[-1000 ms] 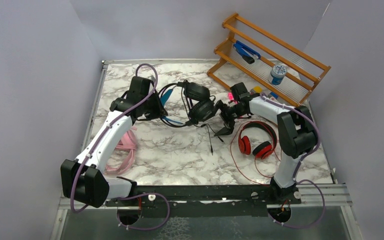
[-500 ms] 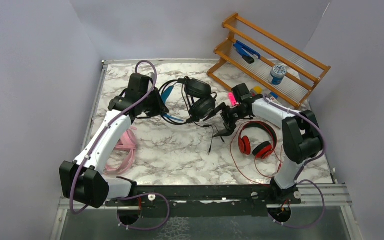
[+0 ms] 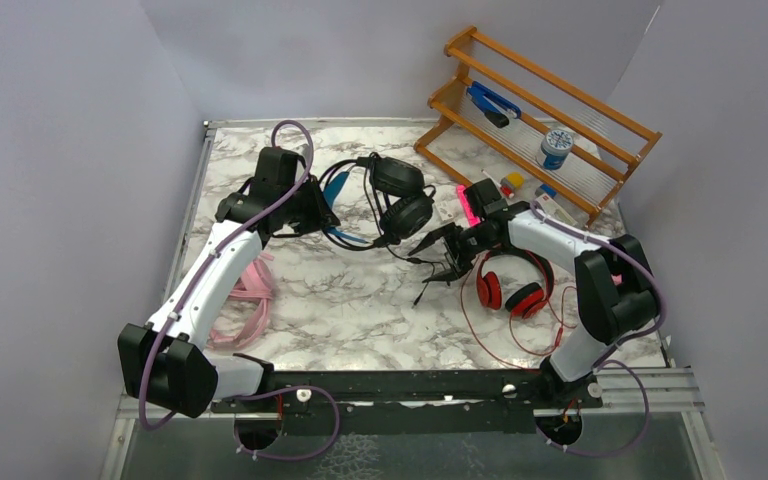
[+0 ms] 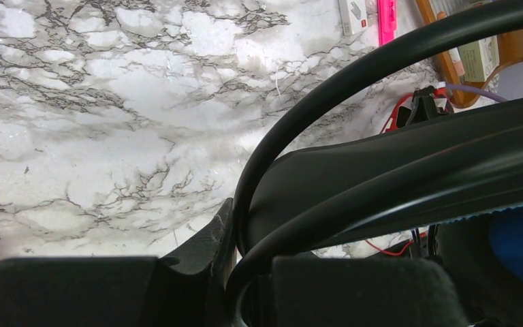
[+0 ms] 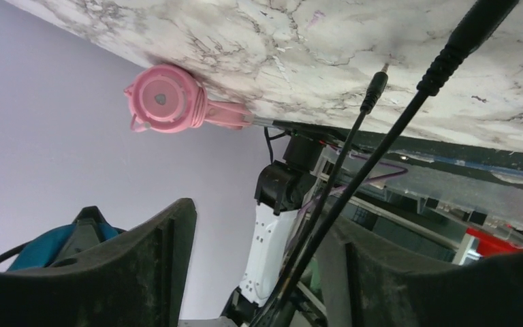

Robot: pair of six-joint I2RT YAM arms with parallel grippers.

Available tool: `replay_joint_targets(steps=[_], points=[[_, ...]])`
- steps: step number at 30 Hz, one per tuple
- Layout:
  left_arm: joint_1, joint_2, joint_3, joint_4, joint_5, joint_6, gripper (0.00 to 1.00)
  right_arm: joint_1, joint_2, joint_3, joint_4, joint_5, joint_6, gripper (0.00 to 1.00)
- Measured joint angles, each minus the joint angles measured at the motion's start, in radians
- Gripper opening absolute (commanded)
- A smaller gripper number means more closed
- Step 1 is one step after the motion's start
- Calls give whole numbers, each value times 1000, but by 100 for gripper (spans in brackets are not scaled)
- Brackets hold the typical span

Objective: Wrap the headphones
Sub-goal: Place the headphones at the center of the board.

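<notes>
The black headphones with the blue band (image 3: 400, 198) are held up above the middle of the table. My left gripper (image 3: 316, 214) is shut on their black band (image 4: 354, 82), which fills the left wrist view between my fingers (image 4: 197, 259). Their thin black cable (image 5: 381, 146) trails forward and passes between the open jaws of my right gripper (image 3: 443, 254), close to one finger (image 5: 381, 272). Its plug (image 5: 374, 85) hangs free. The red headphones (image 3: 512, 285) lie just right of the right gripper. The pink headphones (image 3: 250, 298) lie beside the left arm.
A wooden rack (image 3: 540, 110) stands at the back right, holding a blue tool and a small tin. A pink marker (image 3: 465, 203) and small packets lie in front of it. The red headset's thin cable (image 3: 485, 335) loops over the table's front right.
My right gripper has moved forward and up, away from the black earcups, with its jaws narrowing round the cable. The cable's free end shifted with it. The left gripper keeps its hold.
</notes>
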Motion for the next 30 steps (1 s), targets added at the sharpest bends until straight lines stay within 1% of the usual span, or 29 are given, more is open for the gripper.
replay_joint_targets(steps=[2, 4, 5, 7, 8, 12, 14, 18, 21, 24, 27, 30], points=[[0, -1, 0, 0, 3, 0, 0, 2, -3, -2, 7, 1, 16, 46], [0, -4, 0, 0, 10, 5, 0, 5, -3, -4, 25, 2, 30, 29], [0, -6, 0, 0, 16, 10, 0, 7, -3, -5, 35, 6, 35, 24], [0, -16, 0, 0, 38, 28, 0, 7, -3, -5, 61, 24, 34, 6], [0, -22, 0, 0, 51, 38, 0, 7, -3, -4, 79, 32, 28, 1], [1, -69, -19, 0, 103, 101, 0, 7, 14, 26, 139, 51, -21, 0], [1, -94, -35, -1, 113, 134, 0, 10, 35, 44, 208, 44, -63, 0], [1, -113, -79, -12, 102, 186, 0, 16, 118, 101, 331, 10, -219, 0], [-1, -112, -138, -21, 54, 209, 0, 21, 180, 123, 468, -5, -368, 0], [-12, -101, -190, -24, 15, 208, 0, 27, 188, 77, 634, -6, -496, 0], [-30, -74, -238, -11, -30, 175, 0, 32, 200, 44, 759, -20, -566, 0], [-43, -42, -275, 17, -55, 139, 0, 37, 246, 17, 916, -49, -587, 1]])
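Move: The right hand has the headphones' hanging cable almost between its open fingers, about 1 cm ahead and 1 cm left, level with it. The black earcups are roughly 12 cm ahead, 5 cm left and 8 cm above that hand; the red headphones 18 cm right, 5 cm back, 9 cm below. For the left hand, already holding the headband, the board's centre is some 11 cm right, 3 cm back and 20 cm below; the pink headphones lie 23 cm left, 17 cm back and 18 cm below. Nearly in place, the right hand shuts its fingers on the cable, then carries the pinch about 9 cm forward and 6 cm left to beside the earcups, rolling some 65 degrees until the fingers point mostly left. The left hand keeps its headband grip, draws back about 5 cm with a slight rise, then sinks quickly towards the board, tilting a little. ##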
